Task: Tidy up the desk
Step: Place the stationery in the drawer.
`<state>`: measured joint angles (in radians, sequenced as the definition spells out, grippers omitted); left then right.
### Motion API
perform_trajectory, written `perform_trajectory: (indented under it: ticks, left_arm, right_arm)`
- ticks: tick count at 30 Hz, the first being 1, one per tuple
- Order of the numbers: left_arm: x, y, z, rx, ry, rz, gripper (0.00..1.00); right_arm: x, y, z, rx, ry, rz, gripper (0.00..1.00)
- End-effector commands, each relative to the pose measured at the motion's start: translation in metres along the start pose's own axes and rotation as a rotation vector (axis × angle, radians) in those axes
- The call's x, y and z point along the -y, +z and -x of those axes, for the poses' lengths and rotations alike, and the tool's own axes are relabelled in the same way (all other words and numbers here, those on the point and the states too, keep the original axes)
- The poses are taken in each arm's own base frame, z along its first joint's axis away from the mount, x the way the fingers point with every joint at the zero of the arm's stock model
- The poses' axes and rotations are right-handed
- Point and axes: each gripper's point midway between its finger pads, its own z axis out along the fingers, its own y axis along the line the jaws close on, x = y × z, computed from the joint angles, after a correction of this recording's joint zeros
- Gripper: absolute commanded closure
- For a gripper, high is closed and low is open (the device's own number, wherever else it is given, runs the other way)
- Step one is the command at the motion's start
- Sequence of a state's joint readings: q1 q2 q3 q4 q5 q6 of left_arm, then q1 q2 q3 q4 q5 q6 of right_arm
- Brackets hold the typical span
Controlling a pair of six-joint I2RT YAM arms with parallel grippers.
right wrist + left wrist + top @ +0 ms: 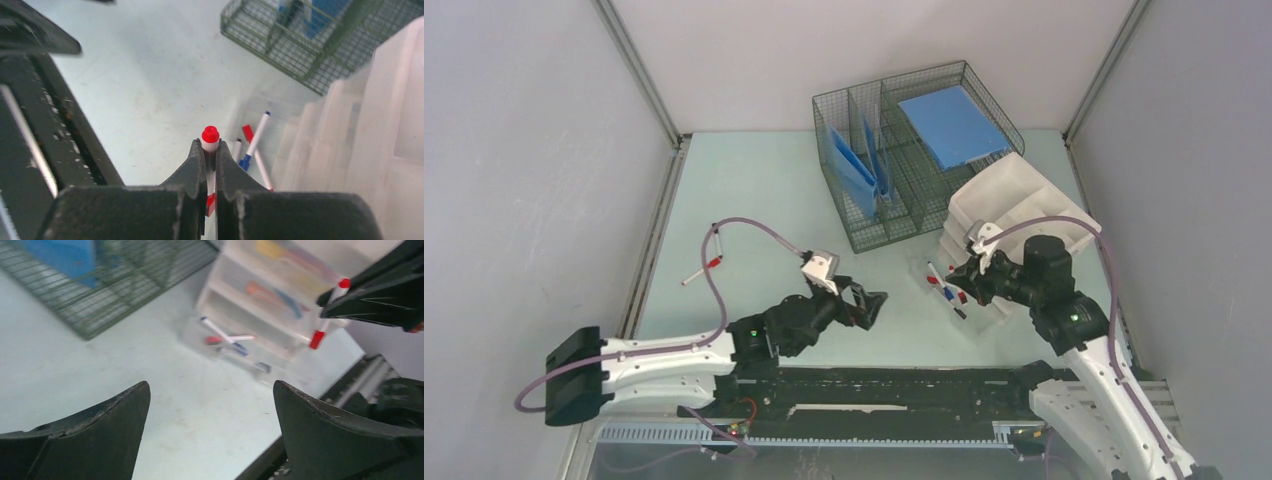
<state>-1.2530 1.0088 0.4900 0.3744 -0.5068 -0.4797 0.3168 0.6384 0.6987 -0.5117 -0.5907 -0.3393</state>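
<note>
The desk (754, 200) is a pale mint-green tabletop. My right gripper (210, 148) is shut on a white marker with a red cap (210, 136), held just above the clear front tray (946, 300) of a white stepped organizer (1014, 205). The left wrist view shows that same marker (327, 314) pinched between the right arm's dark fingers. Blue and red pens (254, 142) lie in the tray. Over bare desk at centre front, my left gripper (871, 305) stands wide open with nothing between its fingers (107, 425). Another red-capped pen (701, 270) lies loose at the left.
A green wire basket (904, 165) holding blue folders (952, 125) stands at the back centre, right beside the organizer. Grey walls close in both sides. A black rail (874, 385) runs along the near edge between the arm bases.
</note>
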Motion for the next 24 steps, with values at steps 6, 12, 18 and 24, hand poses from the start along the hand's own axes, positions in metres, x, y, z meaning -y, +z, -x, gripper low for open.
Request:
perform_trajectory:
  ticks: [6,12,18,24]
  left_arm:
    - [-0.090,-0.035,0.010,0.072,-0.077,0.235,0.00]
    - [-0.114,-0.051,0.031,0.160,-0.127,0.290,0.00]
    - [-0.132,-0.057,0.041,0.156,-0.129,0.346,0.00]
    - [-0.156,-0.057,0.044,0.096,-0.145,0.431,0.00]
  right_arm:
    - [0.047,0.011,-0.034,-0.185,-0.101,-0.200,0.93]
    - [0.056,0.016,-0.049,-0.235,-0.087,-0.240,0.79]
    - [0.058,0.017,-0.056,-0.261,-0.069,-0.247,0.45]
    - [0.027,0.015,-0.049,-0.219,-0.076,-0.085,0.30]
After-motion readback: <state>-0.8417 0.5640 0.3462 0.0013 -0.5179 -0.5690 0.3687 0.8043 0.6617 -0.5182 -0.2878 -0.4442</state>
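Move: The right hand, holding a red-capped marker, has the open drawer's middle about 4 cm ahead, 4 cm to its right and 14 cm below. The markers already in the drawer lie some 5 cm ahead and 14 cm below; the cabinet stands roughly 16 cm ahead and 15 cm right. From the empty left hand, the red-capped marker on the table lies about 18 cm ahead, 42 cm left and 15 cm below, the black-capped marker about 8 cm farther out and 2 cm right of it. Down about 6 cm, and forward and right some 3 cm each, the right hand dips into place over the open drawer, its fingers tipping some 15 degrees more downward, then opens to let go of the held marker. Meanwhile the left hand, still wide open and empty, sweeps about 15 cm left and a little forward towards the two loose markers, turning counter-clockwise. ##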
